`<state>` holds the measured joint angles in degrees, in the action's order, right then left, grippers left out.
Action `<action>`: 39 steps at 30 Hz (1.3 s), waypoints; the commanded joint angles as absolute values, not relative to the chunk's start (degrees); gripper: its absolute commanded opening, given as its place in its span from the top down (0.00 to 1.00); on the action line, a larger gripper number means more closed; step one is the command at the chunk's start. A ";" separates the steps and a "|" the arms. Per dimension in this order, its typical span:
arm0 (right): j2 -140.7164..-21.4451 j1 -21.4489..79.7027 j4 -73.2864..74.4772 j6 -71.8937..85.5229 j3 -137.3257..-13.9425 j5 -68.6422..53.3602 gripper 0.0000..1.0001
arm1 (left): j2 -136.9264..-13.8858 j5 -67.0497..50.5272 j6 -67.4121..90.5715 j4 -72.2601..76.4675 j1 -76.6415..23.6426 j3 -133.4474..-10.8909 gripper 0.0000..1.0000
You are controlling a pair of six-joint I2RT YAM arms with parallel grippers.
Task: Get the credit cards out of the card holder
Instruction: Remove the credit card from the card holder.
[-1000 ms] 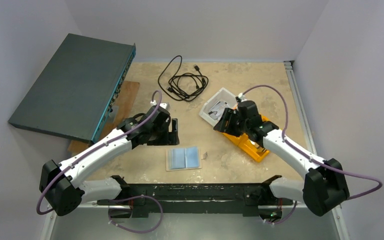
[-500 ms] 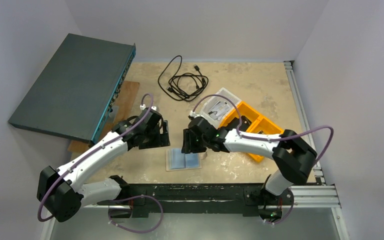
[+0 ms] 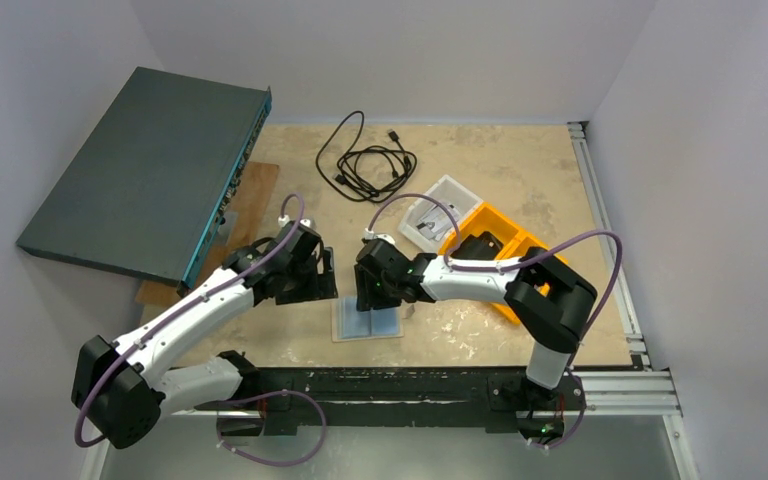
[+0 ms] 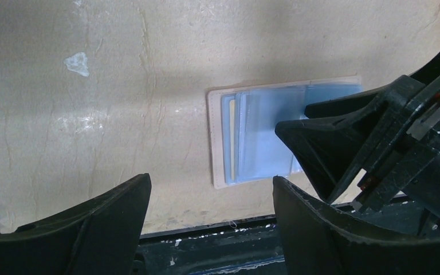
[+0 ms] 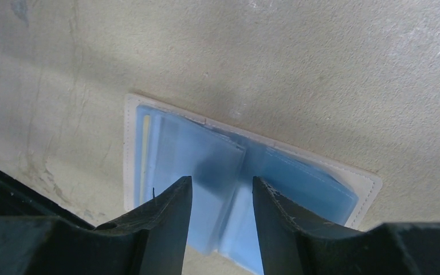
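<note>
The card holder (image 3: 367,318) lies open and flat near the table's front edge, cream outside and blue-grey inside with clear sleeves. A pale yellow card edge (image 5: 145,143) shows in its left pocket. My right gripper (image 3: 375,290) hangs just above the holder (image 5: 217,149), tilted down over the centre fold. Its jaws (image 5: 222,182) stand open with a narrow gap and nothing between them. My left gripper (image 3: 312,285) hovers to the holder's left. It is open wide and empty in the left wrist view (image 4: 211,182), with the holder (image 4: 258,137) ahead and the right gripper (image 4: 378,143) partly covering it.
An orange bin (image 3: 525,255) and a white tray (image 3: 438,212) stand at the right behind the right arm. A coiled black cable (image 3: 365,160) lies at the back. A dark flat box (image 3: 145,185) leans over a wooden board (image 3: 255,195) at the left. A black rail (image 3: 380,385) runs along the front edge.
The right arm swung left from over the orange bin to above the card holder, and its jaws narrowed. The left gripper shifted slightly left and nearer.
</note>
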<state>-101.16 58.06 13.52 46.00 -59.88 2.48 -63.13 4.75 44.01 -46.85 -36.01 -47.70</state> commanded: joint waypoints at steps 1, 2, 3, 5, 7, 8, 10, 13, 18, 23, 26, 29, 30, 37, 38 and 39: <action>-102.29 58.14 14.18 45.17 -61.26 4.23 0.57 | -63.21 2.75 44.27 -44.49 -35.73 -47.18 0.23; -102.45 58.18 13.64 45.39 -60.87 3.43 0.59 | -63.48 2.39 44.17 -44.18 -35.69 -47.14 0.23; -102.60 58.18 13.36 45.87 -60.45 3.09 0.60 | -63.78 2.01 44.06 -43.89 -35.73 -46.96 0.23; -102.83 58.11 13.20 46.25 -59.78 3.24 0.64 | -64.41 1.05 43.87 -42.95 -35.82 -46.58 0.24; -102.83 58.10 12.87 46.52 -59.03 3.34 0.70 | -65.11 0.31 43.90 -42.16 -35.82 -46.19 0.25; -102.77 58.05 12.73 46.80 -58.61 3.34 0.75 | -65.33 0.31 43.91 -41.75 -35.78 -46.07 0.25; -102.66 57.90 12.20 47.20 -57.64 3.19 0.83 | -65.89 -1.24 43.94 -40.97 -35.87 -45.66 0.27; -102.57 57.43 11.55 47.67 -56.15 2.84 0.91 | -66.73 -2.48 43.95 -39.52 -36.18 -45.14 0.31; -101.88 56.52 9.45 48.46 -53.56 1.65 0.97 | -69.49 -4.05 44.14 -36.78 -37.77 -44.86 0.44; -101.87 55.83 8.30 48.76 -52.20 0.62 1.00 | -73.58 -6.28 44.99 -32.99 -38.53 -44.26 0.66; -101.96 55.59 7.65 48.89 -51.41 0.26 1.00 | -75.91 -6.86 45.21 -31.27 -38.84 -44.06 0.73; -101.78 55.40 7.20 48.96 -50.88 0.18 1.00 | -77.72 -7.06 45.22 -29.95 -39.02 -43.71 0.75; -101.78 55.31 7.10 48.96 -50.74 0.19 1.00 | -78.24 -7.11 45.20 -29.67 -39.02 -43.56 0.76; -101.96 54.89 6.42 48.96 -50.19 0.18 1.00 | -81.37 -7.51 45.18 -27.57 -39.10 -42.36 0.79; -102.03 54.93 6.39 48.96 -50.22 0.18 1.00 | -81.65 -7.64 45.19 -27.23 -39.12 -42.24 0.80; -102.15 54.93 6.31 48.96 -50.24 -0.69 1.00 | -82.09 -7.82 45.20 -27.01 -39.11 -42.12 0.81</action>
<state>-100.51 55.20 2.92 49.76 -52.36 -2.57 -81.06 -6.68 44.42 -30.22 -38.76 -42.72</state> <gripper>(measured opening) 0.007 0.208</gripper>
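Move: The left hand, open and empty, has the outer edge of the sleeve on the card holder's left page about 5 cm to its right, 1 cm back and 8 cm below; the cream card strip lies some 4 cm to its right. The right hand's half-open fingers are about 2 cm above that sleeve's inner edge, whose middle is 1 cm back. The strip is some 5 cm to this hand's left, the right page 4 cm to its right and 1 cm back. Lower the right gripper about 1.5 cm and shut it on the inner edge of the left page's sleeve, then hold that pinch in place. Meanwhile bring the left gripper down some 7 cm and about 5 cm right, finishing straight down, to the sleeve's outer edge; narrow the fingers from wide to nearly closed so they straddle it, and tilt them some 10 degrees steeper. ##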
